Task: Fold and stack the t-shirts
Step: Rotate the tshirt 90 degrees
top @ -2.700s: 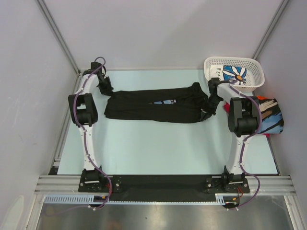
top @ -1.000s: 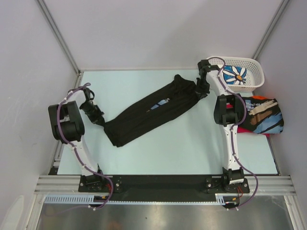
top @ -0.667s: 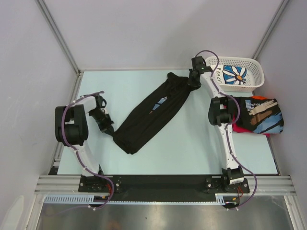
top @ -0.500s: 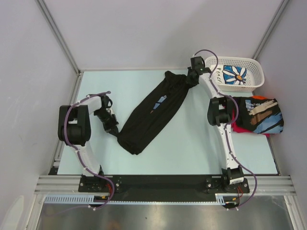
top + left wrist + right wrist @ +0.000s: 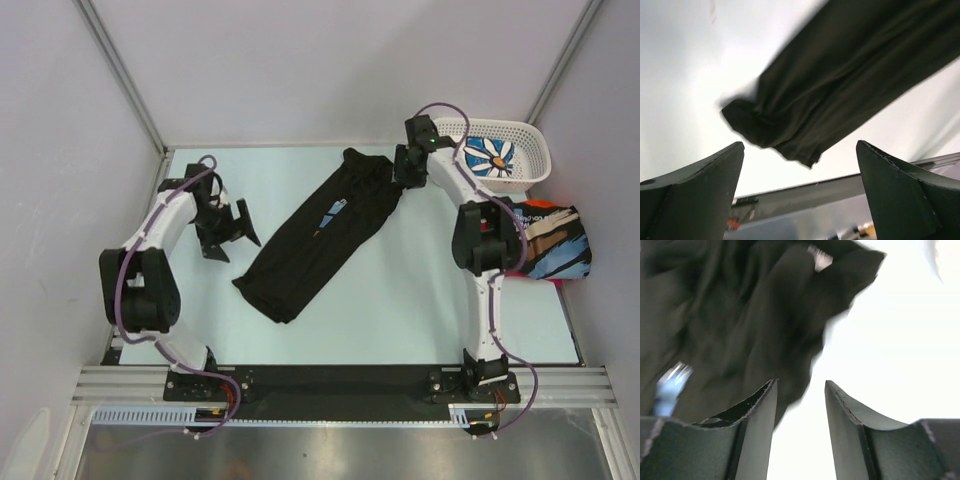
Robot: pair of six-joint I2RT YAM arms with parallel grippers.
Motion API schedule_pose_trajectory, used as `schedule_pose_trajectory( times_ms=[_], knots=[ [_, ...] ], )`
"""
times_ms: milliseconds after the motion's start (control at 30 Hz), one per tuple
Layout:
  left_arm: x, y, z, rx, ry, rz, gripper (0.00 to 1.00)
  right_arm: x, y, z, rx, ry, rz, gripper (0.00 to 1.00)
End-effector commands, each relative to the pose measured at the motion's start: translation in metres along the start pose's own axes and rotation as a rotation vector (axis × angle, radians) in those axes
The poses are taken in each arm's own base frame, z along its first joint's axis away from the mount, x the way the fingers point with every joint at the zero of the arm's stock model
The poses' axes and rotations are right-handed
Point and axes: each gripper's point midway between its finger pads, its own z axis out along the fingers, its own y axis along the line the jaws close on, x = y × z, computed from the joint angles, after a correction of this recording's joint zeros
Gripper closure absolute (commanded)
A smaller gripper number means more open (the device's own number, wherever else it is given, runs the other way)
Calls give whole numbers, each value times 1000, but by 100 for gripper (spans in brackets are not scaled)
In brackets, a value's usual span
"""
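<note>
A black t-shirt [image 5: 315,232], folded into a long band, lies slantwise on the table from the far middle toward the near left. A small light-blue patch shows on it. My left gripper [image 5: 237,238] hovers just left of its near end, open wide and holding nothing; in the left wrist view the black t-shirt [image 5: 850,75] lies beyond the left gripper [image 5: 800,145]. My right gripper [image 5: 398,178] is at the shirt's far end, open, with the cloth [image 5: 740,315] beside its left finger [image 5: 757,410] and nothing between the jaws [image 5: 801,383].
A white lattice basket [image 5: 535,140] at the far right corner holds a white daisy-print shirt [image 5: 488,154]. In front of it lies a folded black brush-stroke shirt [image 5: 548,238] on a red one [image 5: 503,270]. Walls close in the table's left, back and right sides.
Both grippers have opened and let go of the black t-shirt. My left arm has swung up and away from its near end. The shirt now rests slantwise on the table.
</note>
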Motion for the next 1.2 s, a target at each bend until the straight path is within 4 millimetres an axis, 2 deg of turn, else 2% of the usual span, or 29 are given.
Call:
schedule_pose_trajectory(
  times_ms=[0,33,67,100,133,167,200,233,267,300,333,400,433,467,500,567,633,667,733,800,833,900,933,1067,1167],
  knots=[
    [-44,-47,-30,209,-226,123,0,0,-3,-93,-92,10,79,51],
    [-47,-45,-21,201,-202,128,0,8,2,-111,-174,47,115,50],
    [-51,-45,-14,197,-192,135,0,22,3,-115,-207,99,134,51],
    [-58,-44,-9,187,-187,147,0,43,3,-118,-233,171,160,51],
    [-61,-41,-2,170,-175,159,0,72,7,-124,-284,257,193,51],
    [-63,-35,18,152,-119,148,0,88,10,-126,-314,288,205,51],
    [-69,-36,21,152,-111,158,0,104,19,-132,-376,340,229,51],
    [-70,-35,29,149,-88,163,0,139,17,-129,-381,436,269,51],
    [-70,-33,40,149,-59,164,0,150,25,-137,-408,463,294,51],
    [-74,-32,42,147,-58,174,0,160,35,-143,-470,498,315,51],
    [-77,-32,46,146,-55,179,0,188,36,-143,-479,571,344,51],
    [-76,-32,53,155,-32,174,0,203,59,-155,-569,619,380,51],
    [-75,-33,54,167,-25,172,0,210,64,-157,-582,633,390,51],
    [-73,-34,55,173,-17,167,0,225,68,-156,-582,666,411,51],
    [-70,-34,54,178,-16,166,0,227,86,-161,-630,654,390,51],
    [-67,-34,51,182,-28,168,0,232,103,-161,-653,642,354,51],
    [-63,-33,45,180,-50,178,0,247,126,-167,-674,664,304,51],
    [-61,-32,43,176,-53,183,1,245,138,-168,-716,637,275,51],
    [-57,-28,37,157,-72,193,0,266,158,-170,-729,688,264,51],
    [-47,-20,38,135,-60,188,0,277,176,-169,-770,699,234,51],
    [-45,-18,35,125,-67,190,0,292,184,-167,-760,738,222,51],
    [-36,-11,38,102,-55,185,0,309,193,-164,-759,763,200,51],
    [-33,-10,34,101,-61,186,0,326,198,-162,-738,802,193,51],
    [-28,-6,26,83,-93,203,1,354,215,-162,-738,827,140,51],
    [-23,5,30,44,-85,208,0,371,227,-160,-745,851,133,51]
  ],
)
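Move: The near end of the black t-shirt, lying as a slanting folded strip, is roughly 33 cm back and 37 cm to the left of the right hand, some 6 cm below it. The t-shirt's far end is about 3 cm ahead and 8 cm left of that hand, and the blue print about 8 cm back and 23 cm left. From the left hand the near end lies about 8 cm back, 8 cm right and 8 cm down. The t-shirt's near end draws the right hand: it leaves the far end, lifts about 8 cm, sweeps back and down, then left too, some 37 cm back and 24 cm left in all, half open, the wrist swinging round until the fingers point left and down. The left hand, wide open, reaches forward about 8 cm and dips, then eases back, ending slightly forward and 4 cm lower. ##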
